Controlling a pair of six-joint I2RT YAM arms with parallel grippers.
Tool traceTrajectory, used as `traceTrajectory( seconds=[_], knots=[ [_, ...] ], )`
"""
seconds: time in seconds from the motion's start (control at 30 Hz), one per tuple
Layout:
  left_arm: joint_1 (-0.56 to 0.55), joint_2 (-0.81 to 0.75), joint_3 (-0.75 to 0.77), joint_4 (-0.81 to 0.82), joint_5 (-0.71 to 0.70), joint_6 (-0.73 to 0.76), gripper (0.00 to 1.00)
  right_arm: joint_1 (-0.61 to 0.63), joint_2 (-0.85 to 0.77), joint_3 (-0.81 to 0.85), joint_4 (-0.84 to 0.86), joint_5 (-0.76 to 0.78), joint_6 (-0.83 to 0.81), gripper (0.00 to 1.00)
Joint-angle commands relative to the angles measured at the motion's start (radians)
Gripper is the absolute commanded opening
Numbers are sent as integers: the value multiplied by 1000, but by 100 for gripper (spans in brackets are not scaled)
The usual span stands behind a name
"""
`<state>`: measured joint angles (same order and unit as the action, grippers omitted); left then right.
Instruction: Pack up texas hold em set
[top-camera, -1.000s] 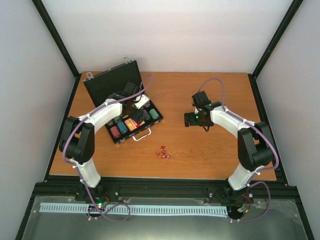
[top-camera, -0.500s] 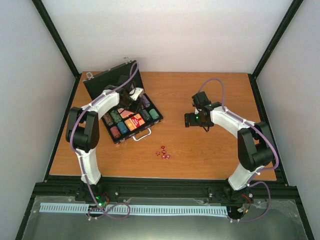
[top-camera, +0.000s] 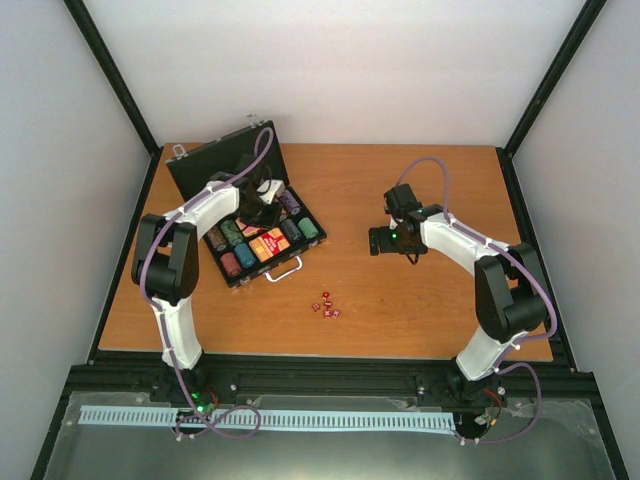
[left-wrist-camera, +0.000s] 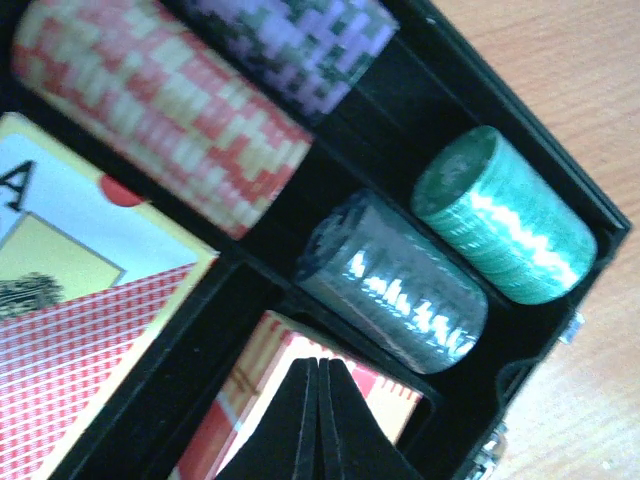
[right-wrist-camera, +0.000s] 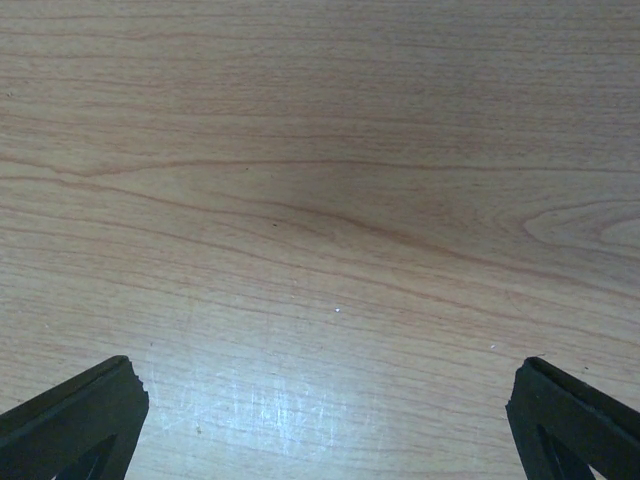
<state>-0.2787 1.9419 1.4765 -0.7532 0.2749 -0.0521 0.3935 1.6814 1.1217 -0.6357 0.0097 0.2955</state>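
Note:
The black briefcase (top-camera: 222, 166) lies open at the table's left, lid up at the back. Its tray holds chip stacks: green (left-wrist-camera: 505, 230), dark grey (left-wrist-camera: 395, 285), red-and-cream (left-wrist-camera: 170, 110) and purple (left-wrist-camera: 290, 40). A red-patterned card box (left-wrist-camera: 70, 310) lies in the tray, and an orange card box (left-wrist-camera: 245, 390) sits in the slot beside it. My left gripper (left-wrist-camera: 320, 368) hangs shut just above the orange box with nothing between its fingers; from above, that left gripper (top-camera: 264, 205) is over the tray's back half. Tiny dark-red dice (top-camera: 325, 306) lie loose on the table. My right gripper (right-wrist-camera: 325, 400) is open over bare wood.
The case's silver handle (top-camera: 286, 268) points toward the near edge. The right gripper (top-camera: 385, 240) hovers mid-table, right of the case. A black frame borders the wooden table (top-camera: 420, 300) on the left, right and near sides.
My left gripper has gone from open to shut, and its arm has swung back off the tray's left side toward the lid. The right arm has not moved.

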Motion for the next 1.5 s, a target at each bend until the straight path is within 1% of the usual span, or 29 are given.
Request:
traceTrajectory(
  seconds=[0.0,0.13,0.3,0.43,0.6,0.67,0.9,0.97,1.0,1.03,1.1,1.13,1.23,1.27,1.33,1.37,1.47],
  knots=[
    [4,-31,8,37,-128,-55,1,4,13,0,10,-1,-7,100],
    [5,-14,18,36,-198,-79,1,4,18,-4,9,-1,-6,100],
    [6,26,22,0,-231,-131,1,3,17,-5,8,2,-6,100],
    [6,22,-16,-13,-215,-157,1,4,16,-6,8,3,-8,100],
    [6,-7,-107,26,-169,-165,1,4,17,-10,11,-3,-5,100],
    [6,-5,-133,37,-175,-170,1,3,19,-12,13,-6,-4,100],
    [5,-19,-165,67,-173,-174,1,4,7,-20,16,-11,-10,100],
    [6,-45,-160,77,-176,-170,3,4,1,-26,21,-15,-9,100],
    [6,-60,-150,77,-179,-165,11,4,-1,-28,23,-18,-9,100],
    [5,-69,-134,70,-178,-154,22,4,-3,-28,25,-21,-8,100],
    [6,-87,-96,52,-172,-134,30,4,-7,-28,24,-23,-7,100],
    [6,-99,-78,45,-167,-125,39,4,-11,-27,25,-25,-7,100],
    [6,-136,-38,23,-155,-101,69,4,-20,-25,19,-23,-8,100],
    [6,-151,-32,18,-148,-95,82,4,-23,-25,16,-23,-10,100],
    [2,-191,-38,9,-117,-79,96,4,-29,-29,6,-22,-12,100],
    [-3,-214,-48,6,-106,-69,99,4,-34,-32,3,-20,-12,100],
    [-55,-298,-110,0,-73,-42,100,4,-54,-48,-5,-6,-13,100]
  ],
)
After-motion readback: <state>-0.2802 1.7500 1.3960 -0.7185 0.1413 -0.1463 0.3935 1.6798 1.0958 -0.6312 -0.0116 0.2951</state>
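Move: Just below the left hand's closed fingers, the red-and-orange card box already lies in the case, its middle about 4 cm back, 1 cm left and some 5 cm lower. The ace-faced deck is about 6 cm left and 2 cm farther out than the hand; the black chip stack is level with the hand and 5 cm right, the red-and-white stack 5 cm ahead and 1 cm right. From the right hand, the box is roughly 33 cm left and 1 cm back. Shifting about 4 cm left with closed fingers, the left hand sinks some 4 cm and draws slightly back to the card box's far left part, turning about 10 degrees counter-clockwise. It stays low briefly, seeming to press the box down, then climbs about 10 cm while the fingers open wide, drifting slightly right. ##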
